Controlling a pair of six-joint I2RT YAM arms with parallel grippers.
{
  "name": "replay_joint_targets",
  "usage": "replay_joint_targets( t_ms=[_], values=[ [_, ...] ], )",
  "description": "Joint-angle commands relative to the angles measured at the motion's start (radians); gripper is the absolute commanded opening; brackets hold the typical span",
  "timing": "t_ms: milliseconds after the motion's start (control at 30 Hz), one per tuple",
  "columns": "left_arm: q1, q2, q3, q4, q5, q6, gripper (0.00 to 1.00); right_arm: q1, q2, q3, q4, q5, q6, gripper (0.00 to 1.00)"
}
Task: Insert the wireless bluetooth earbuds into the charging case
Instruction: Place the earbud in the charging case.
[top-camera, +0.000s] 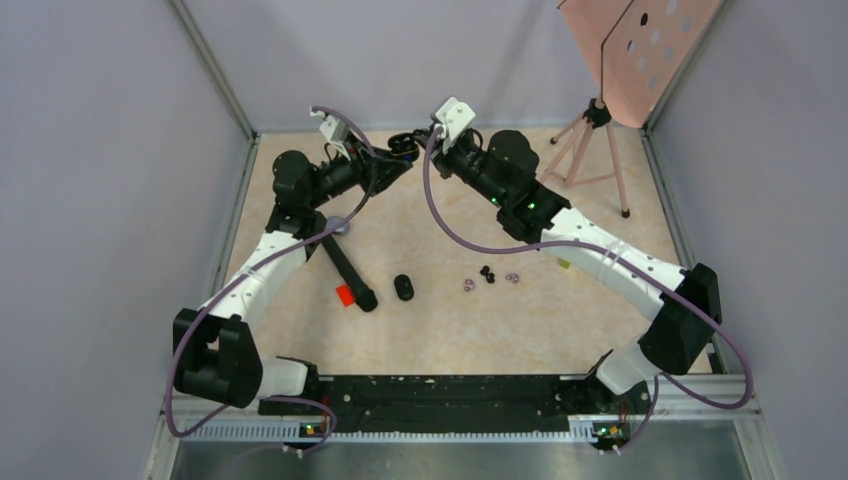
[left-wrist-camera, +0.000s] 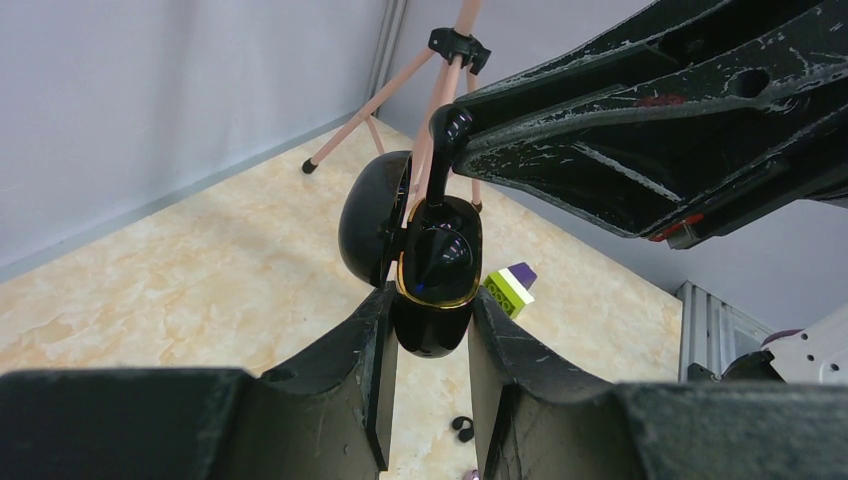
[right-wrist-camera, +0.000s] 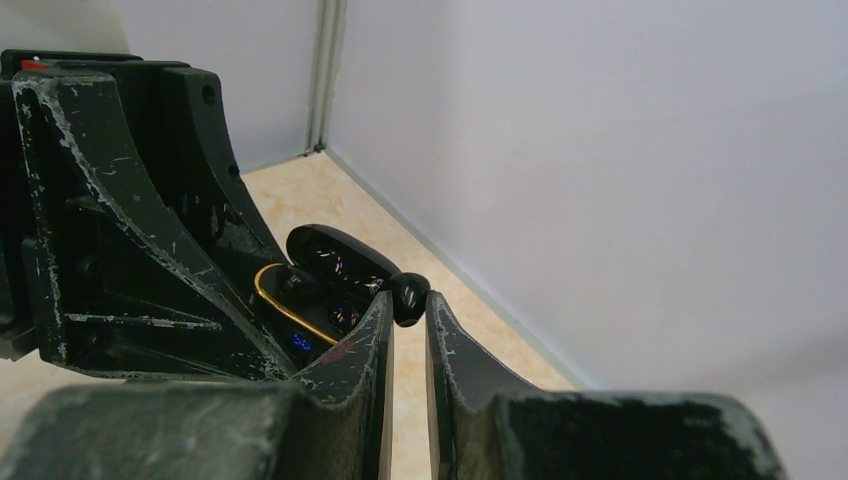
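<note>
My left gripper (left-wrist-camera: 432, 335) is shut on the base of the open black charging case (left-wrist-camera: 432, 290) with a gold rim, held up off the table, its lid (left-wrist-camera: 368, 220) swung back. My right gripper (right-wrist-camera: 410, 308) is shut on a glossy black earbud (right-wrist-camera: 409, 297) pinched at its fingertips. That earbud (left-wrist-camera: 449, 128) hangs right over the case's opening; whether it touches the case I cannot tell. In the top view both grippers meet at the far middle (top-camera: 415, 148). More earbuds lie on the table: a black pair (top-camera: 488, 273) and two pink ones (top-camera: 468, 285) (top-camera: 512, 277).
A second, closed black case (top-camera: 403, 287) and a long black microphone with a red piece (top-camera: 350, 275) lie mid-table. A green and purple block (left-wrist-camera: 510, 288) sits on the right of the table. A pink tripod (top-camera: 590, 150) stands at the back right. Walls enclose the table.
</note>
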Motion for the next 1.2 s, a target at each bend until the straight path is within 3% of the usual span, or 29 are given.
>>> replay_joint_targets(
  t_ms=[0,500,833,1167],
  values=[
    [0.002,-0.020,0.036,0.060,-0.016,0.004,0.00,0.015,-0.022,0.000,-0.008,-0.017,-0.007,0.00],
    [0.002,-0.018,0.041,0.064,-0.016,0.009,0.00,0.023,-0.008,0.005,-0.043,-0.038,-0.041,0.00],
    [0.006,-0.017,0.016,0.071,-0.005,0.068,0.00,-0.027,-0.014,0.122,-0.368,-0.237,0.011,0.35],
    [0.007,-0.021,-0.023,0.082,0.055,0.094,0.00,-0.144,0.046,0.310,-0.546,-0.377,0.168,0.57]
  ],
)
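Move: The right fingers already hold the earbud over the open charging case, whose middle lies about 3 cm to their left, some 2 cm back and roughly 3 cm lower. The raised lid stands along its far side, about level with the right hand fore and aft, 4 cm to its left and 2 cm below. The left fingers grip the case low down; its middle is roughly 2 cm above them and 1 cm ahead. Down about 1 cm at first, the right hand lowers the pinched earbud towards its slot, while the left hand keeps the case almost still. Then the right fingers spread to about half open and let go of the earbud, the hand backing off towards its base and sinking some 2 cm more as the wrist tips downward about 15 degrees and swings a little counter-clockwise. ##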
